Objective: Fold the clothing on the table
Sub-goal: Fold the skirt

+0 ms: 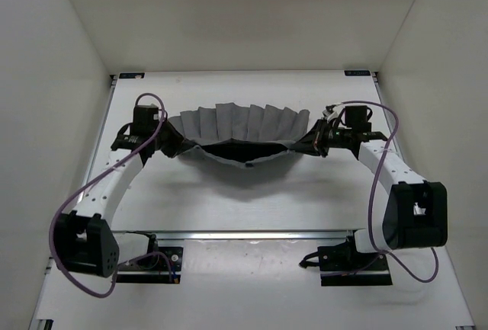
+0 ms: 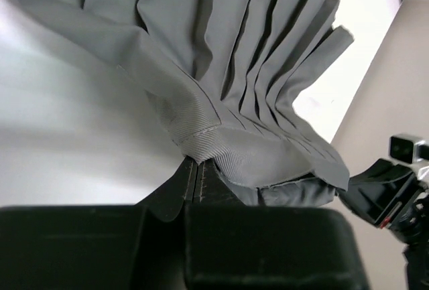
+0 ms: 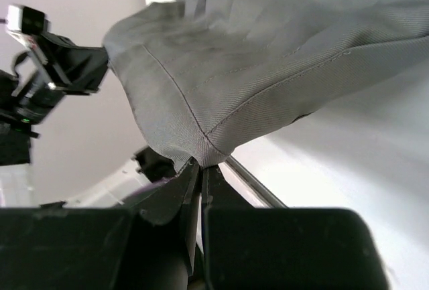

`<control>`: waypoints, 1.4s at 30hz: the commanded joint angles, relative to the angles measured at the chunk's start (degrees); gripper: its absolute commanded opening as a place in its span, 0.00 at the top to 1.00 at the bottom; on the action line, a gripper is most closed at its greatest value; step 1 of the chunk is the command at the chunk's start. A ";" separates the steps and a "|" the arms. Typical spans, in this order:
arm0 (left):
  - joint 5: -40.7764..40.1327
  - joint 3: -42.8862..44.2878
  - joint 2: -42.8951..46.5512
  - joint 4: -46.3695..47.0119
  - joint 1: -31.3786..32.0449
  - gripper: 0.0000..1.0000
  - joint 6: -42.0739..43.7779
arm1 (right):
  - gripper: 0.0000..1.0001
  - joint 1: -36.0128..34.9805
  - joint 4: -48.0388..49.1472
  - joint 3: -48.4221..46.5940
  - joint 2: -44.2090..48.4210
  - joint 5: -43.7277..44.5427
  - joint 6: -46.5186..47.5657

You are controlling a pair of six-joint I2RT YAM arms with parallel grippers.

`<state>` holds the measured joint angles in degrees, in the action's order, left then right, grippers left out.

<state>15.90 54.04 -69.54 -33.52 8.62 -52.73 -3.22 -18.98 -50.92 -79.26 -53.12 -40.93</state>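
The clothing (image 1: pixel 240 126) is a grey pleated garment stretched between both arms above the white table (image 1: pixel 244 200), sagging in the middle where its dark inside shows. My left gripper (image 1: pixel 169 144) is shut on its left corner. In the left wrist view the jaws (image 2: pixel 198 163) pinch the banded edge of the clothing (image 2: pixel 221 69), whose pleats fan upward. My right gripper (image 1: pixel 311 142) is shut on the right corner. Seen from the right wrist, my right gripper (image 3: pixel 201 166) grips a stitched corner of the clothing (image 3: pixel 268 69).
A metal rail (image 1: pixel 252 233) runs across the table in front of the arm bases (image 1: pixel 149 261). White walls close in the table on the left, right and back. Purple cables loop off both arms.
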 commanded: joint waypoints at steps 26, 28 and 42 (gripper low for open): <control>3.52 4.43 -2.29 11.38 1.57 1.00 4.30 | 1.00 -0.63 -0.43 -15.80 -7.67 -1.20 15.50; 3.35 1.08 3.50 9.45 1.75 1.00 4.83 | 1.00 -2.13 -3.07 -10.98 -2.41 1.61 18.33; 2.91 -12.22 24.46 -1.48 1.24 1.00 -0.79 | 1.00 -3.12 0.14 8.12 15.91 -3.03 9.84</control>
<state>19.33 39.88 -43.94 -36.40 12.01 -51.88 -9.30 -27.09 -40.82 -61.95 -51.94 -25.91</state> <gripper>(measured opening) 0.022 0.008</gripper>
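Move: Both hands already hold the skirt up by its waistband corners. From the left hand, the middle of the pleated hem lies about 15 cm ahead, 16 cm to the right and some 14 cm below; the waistband's sagging middle is roughly 4 cm back, 19 cm right and 6 cm down. From the right hand, the hem's middle is about 15 cm ahead and 20 cm left, 15 cm lower, and the sagging middle 4 cm back, 17 cm left, 7 cm down. Keeping the two waistband corners pinched, both hands swing the skirt forward nearly level, the left about 8 cm and the right about 10 cm, then lift some 3 cm as they turn around. They pull back quickly together towards the near rail, some 17 to 20 cm, sinking over the last part while the fingertips end tipped up about 10 degrees and the right wrist turns counter-clockwise about as much. ##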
